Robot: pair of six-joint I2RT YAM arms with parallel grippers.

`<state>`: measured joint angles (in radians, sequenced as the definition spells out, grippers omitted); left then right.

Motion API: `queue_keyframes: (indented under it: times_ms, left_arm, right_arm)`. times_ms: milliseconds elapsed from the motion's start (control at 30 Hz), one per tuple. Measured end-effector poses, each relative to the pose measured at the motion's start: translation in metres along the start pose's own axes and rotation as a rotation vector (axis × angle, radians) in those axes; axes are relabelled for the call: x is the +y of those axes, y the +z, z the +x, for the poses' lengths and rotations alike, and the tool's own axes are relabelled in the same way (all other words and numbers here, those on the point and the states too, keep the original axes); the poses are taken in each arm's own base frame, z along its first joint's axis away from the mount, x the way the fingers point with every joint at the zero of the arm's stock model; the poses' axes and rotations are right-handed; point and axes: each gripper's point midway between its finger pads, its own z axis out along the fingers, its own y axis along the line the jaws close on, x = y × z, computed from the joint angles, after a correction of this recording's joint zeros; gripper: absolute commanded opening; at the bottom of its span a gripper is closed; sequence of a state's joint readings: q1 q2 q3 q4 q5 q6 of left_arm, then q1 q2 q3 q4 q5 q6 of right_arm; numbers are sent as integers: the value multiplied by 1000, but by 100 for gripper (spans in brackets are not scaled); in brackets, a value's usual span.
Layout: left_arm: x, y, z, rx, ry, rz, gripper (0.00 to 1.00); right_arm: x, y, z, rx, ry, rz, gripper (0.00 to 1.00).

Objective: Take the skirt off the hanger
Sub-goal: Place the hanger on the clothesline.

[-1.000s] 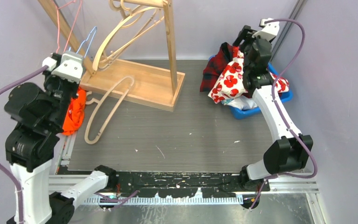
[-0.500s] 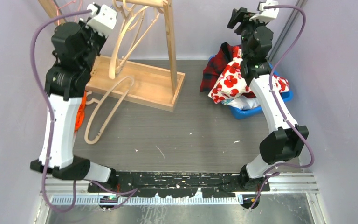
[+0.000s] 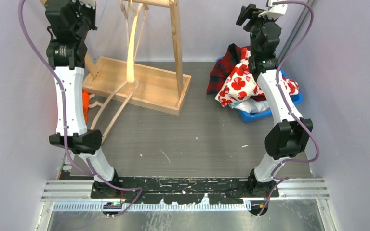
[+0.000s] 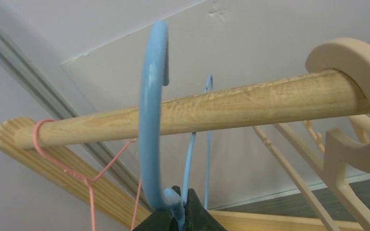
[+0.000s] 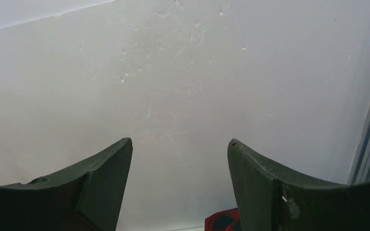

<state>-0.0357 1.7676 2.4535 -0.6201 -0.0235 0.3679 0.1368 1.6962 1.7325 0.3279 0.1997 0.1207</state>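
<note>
The skirt [image 3: 236, 84], white cloth with red flowers, lies draped over the blue basket's front rim at the right, free of any hanger. My left gripper [image 4: 182, 195] is shut on the neck of a blue hanger [image 4: 150, 120]. Its hook curves over the wooden rod [image 4: 250, 103] of the rack. In the top view that gripper [image 3: 72, 12] is raised high at the back left. My right gripper [image 5: 179, 144] is open and holds nothing, facing the back wall. It stands [image 3: 248, 12] well above the skirt.
A pink wire hanger [image 4: 77, 168] and a thick wooden hanger [image 4: 351, 72] share the rod. The rack's wooden base [image 3: 139, 86] fills the back left, with a wooden hanger [image 3: 111, 110] lying off its front. Orange cloth [image 3: 85, 103] lies at the left edge. The blue basket [image 3: 294, 98] also holds red plaid cloth [image 3: 224, 65].
My left arm has swung back, already high at the left, to the rack's rod. My right arm has risen from the basket, leaving the skirt there.
</note>
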Motion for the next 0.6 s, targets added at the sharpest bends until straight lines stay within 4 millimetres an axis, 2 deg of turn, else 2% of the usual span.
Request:
queue_keyframes:
  times_ms: [200,367,600]
  left_arm:
    - [-23,29,7,-29,-103,87,0]
    - [-35,51,2,-96,-185,150,0]
    - [-43,62,10,-98,-227,184,0]
  right_arm:
    - [1,7,-4,-15,13,-1,77]
    - [-3,9,-5,-18,16,6,77]
    - [-12,10,-7,-24,18,21,77]
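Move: The left hand holds the blue hanger by its neck, hook up; the clothesline rod crosses about 7 cm straight ahead of that hand and 4 cm higher. On the rod, a wooden hanger's hook sits roughly 9 cm to the hand's right and 3 cm ahead, the pink hanger's about 12 cm left and 12 cm ahead, both some 4 cm up. From the idle right hand, the same stretch of rod is about 56 cm left, roughly level in reach, and 10 cm higher. Carrying the blue hanger in closed fingers, the left hand goes forward about 6 cm to the clothesline rod, drifting some 3.5 cm right towards the wooden hanger's hook and sinking a little, slowing towards the end. The wrist turns about 13 degrees clockwise and rolls its left side down by as much, with the hook's tip kept above the rod's top. ##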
